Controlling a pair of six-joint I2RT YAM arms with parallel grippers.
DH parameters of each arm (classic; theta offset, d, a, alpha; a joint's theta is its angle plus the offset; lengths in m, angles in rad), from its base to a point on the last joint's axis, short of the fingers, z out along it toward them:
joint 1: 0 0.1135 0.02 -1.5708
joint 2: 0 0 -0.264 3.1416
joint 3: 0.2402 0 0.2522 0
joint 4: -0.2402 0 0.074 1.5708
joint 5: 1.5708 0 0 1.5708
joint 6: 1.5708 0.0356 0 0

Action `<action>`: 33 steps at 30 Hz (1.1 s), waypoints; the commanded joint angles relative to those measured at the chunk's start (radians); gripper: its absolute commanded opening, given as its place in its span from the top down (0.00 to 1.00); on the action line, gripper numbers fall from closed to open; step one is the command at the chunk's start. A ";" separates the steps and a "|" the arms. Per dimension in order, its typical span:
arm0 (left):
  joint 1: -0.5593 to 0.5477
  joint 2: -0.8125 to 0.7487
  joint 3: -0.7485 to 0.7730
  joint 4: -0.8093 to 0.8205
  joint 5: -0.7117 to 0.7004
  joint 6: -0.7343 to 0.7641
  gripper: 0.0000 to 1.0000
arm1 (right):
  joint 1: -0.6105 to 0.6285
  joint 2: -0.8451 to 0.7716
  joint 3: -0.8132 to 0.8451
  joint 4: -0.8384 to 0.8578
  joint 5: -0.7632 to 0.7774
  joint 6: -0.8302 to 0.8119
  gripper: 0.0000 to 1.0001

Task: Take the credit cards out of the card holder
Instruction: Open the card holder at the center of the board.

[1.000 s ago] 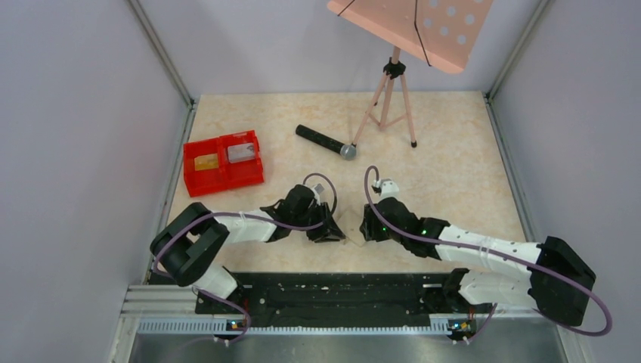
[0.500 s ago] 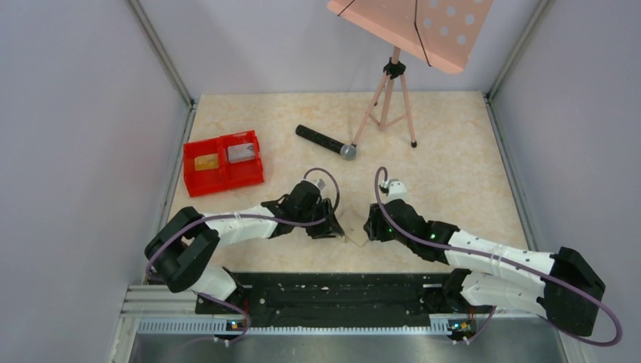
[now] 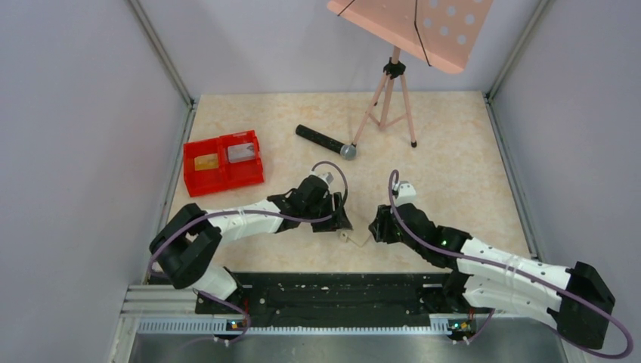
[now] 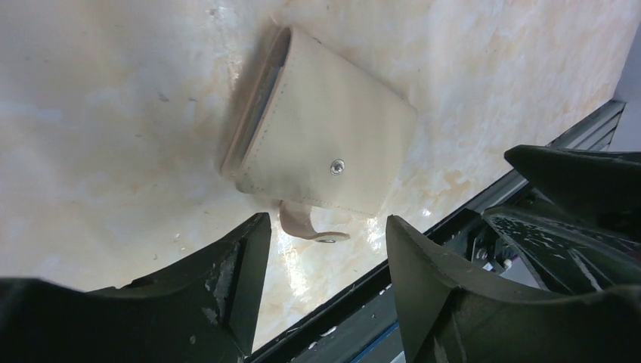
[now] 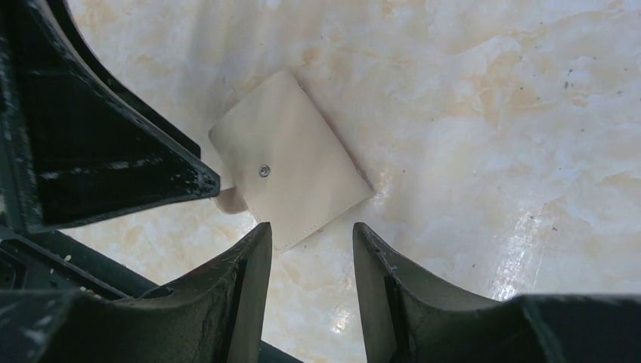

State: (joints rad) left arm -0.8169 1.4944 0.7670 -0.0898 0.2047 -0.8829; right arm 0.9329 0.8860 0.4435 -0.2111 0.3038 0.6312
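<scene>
The card holder [image 3: 353, 237] is a cream folded wallet lying shut on the table between my two grippers. In the left wrist view, the card holder [image 4: 325, 144] shows a snap stud, and its loose strap tab [image 4: 306, 224] sticks out toward my left gripper [image 4: 326, 227], which is open and holds nothing. My right gripper [image 5: 311, 231] is open just over one corner of the card holder [image 5: 291, 189] without clamping it. From above, the left gripper [image 3: 342, 223] and right gripper [image 3: 376, 229] flank it. Two credit cards lie in the red tray, one gold [image 3: 205, 162], one grey [image 3: 240, 153].
The red two-compartment tray [image 3: 198, 181] stands at the left. A black microphone [image 3: 323, 141] lies at mid-table behind the arms. A tripod [image 3: 389, 98] carrying a pink perforated board stands at the back. A black rail [image 3: 332, 291] runs along the near edge.
My left gripper has opened and risen slightly, leaving the card holder lying flat on the table. My right arm has drawn slightly right and back, with its jaws unchanged.
</scene>
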 commanded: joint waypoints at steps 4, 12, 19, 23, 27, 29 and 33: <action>-0.048 0.070 0.067 -0.009 0.012 0.047 0.39 | -0.014 -0.025 -0.002 0.010 0.023 0.003 0.55; -0.076 0.034 0.048 -0.070 -0.033 0.076 0.60 | -0.017 -0.007 0.012 0.035 0.000 0.006 0.55; -0.076 -0.012 -0.022 0.007 -0.050 0.061 0.82 | -0.019 0.066 0.030 0.090 -0.085 -0.024 0.50; -0.076 -0.030 -0.043 0.023 -0.052 0.071 0.98 | -0.022 0.115 0.046 0.094 -0.107 -0.064 0.37; -0.076 -0.060 -0.074 0.055 -0.058 0.062 1.00 | -0.025 0.177 0.072 0.097 -0.128 -0.098 0.31; -0.075 -0.091 -0.104 0.111 -0.054 0.051 1.00 | -0.026 0.211 0.084 0.122 -0.160 -0.114 0.29; -0.074 -0.165 -0.158 0.209 -0.050 0.035 1.00 | -0.026 0.247 0.088 0.170 -0.196 -0.147 0.24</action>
State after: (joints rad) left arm -0.8909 1.4185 0.6460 -0.0288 0.1600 -0.8303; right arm 0.9195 1.1095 0.4816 -0.1307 0.1562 0.5396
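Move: The card holder's loose closing tab curls up about 3 cm back of the left hand point, neither left nor right of it, and about 3 cm below. The card holder's middle is some 3 cm to the left hand's right, 1 cm ahead and 4 cm below. From the right hand, the card holder's middle is roughly 4 cm left, 2 cm ahead and 6 cm down, with the tab about 7 cm left, 2 cm back and 5 cm down. Bring the left gripper back about 2.5 cm and down 2 cm onto the loose tab, shut its fingers to pinch the tab's end, then ease left and lift about 1 cm, keeping hold. Once the tab is being gripped, lower the right hand about 3 cm and take it left 2.5 cm towards the card holder, spreading its fingers wider and tipping them downward. ##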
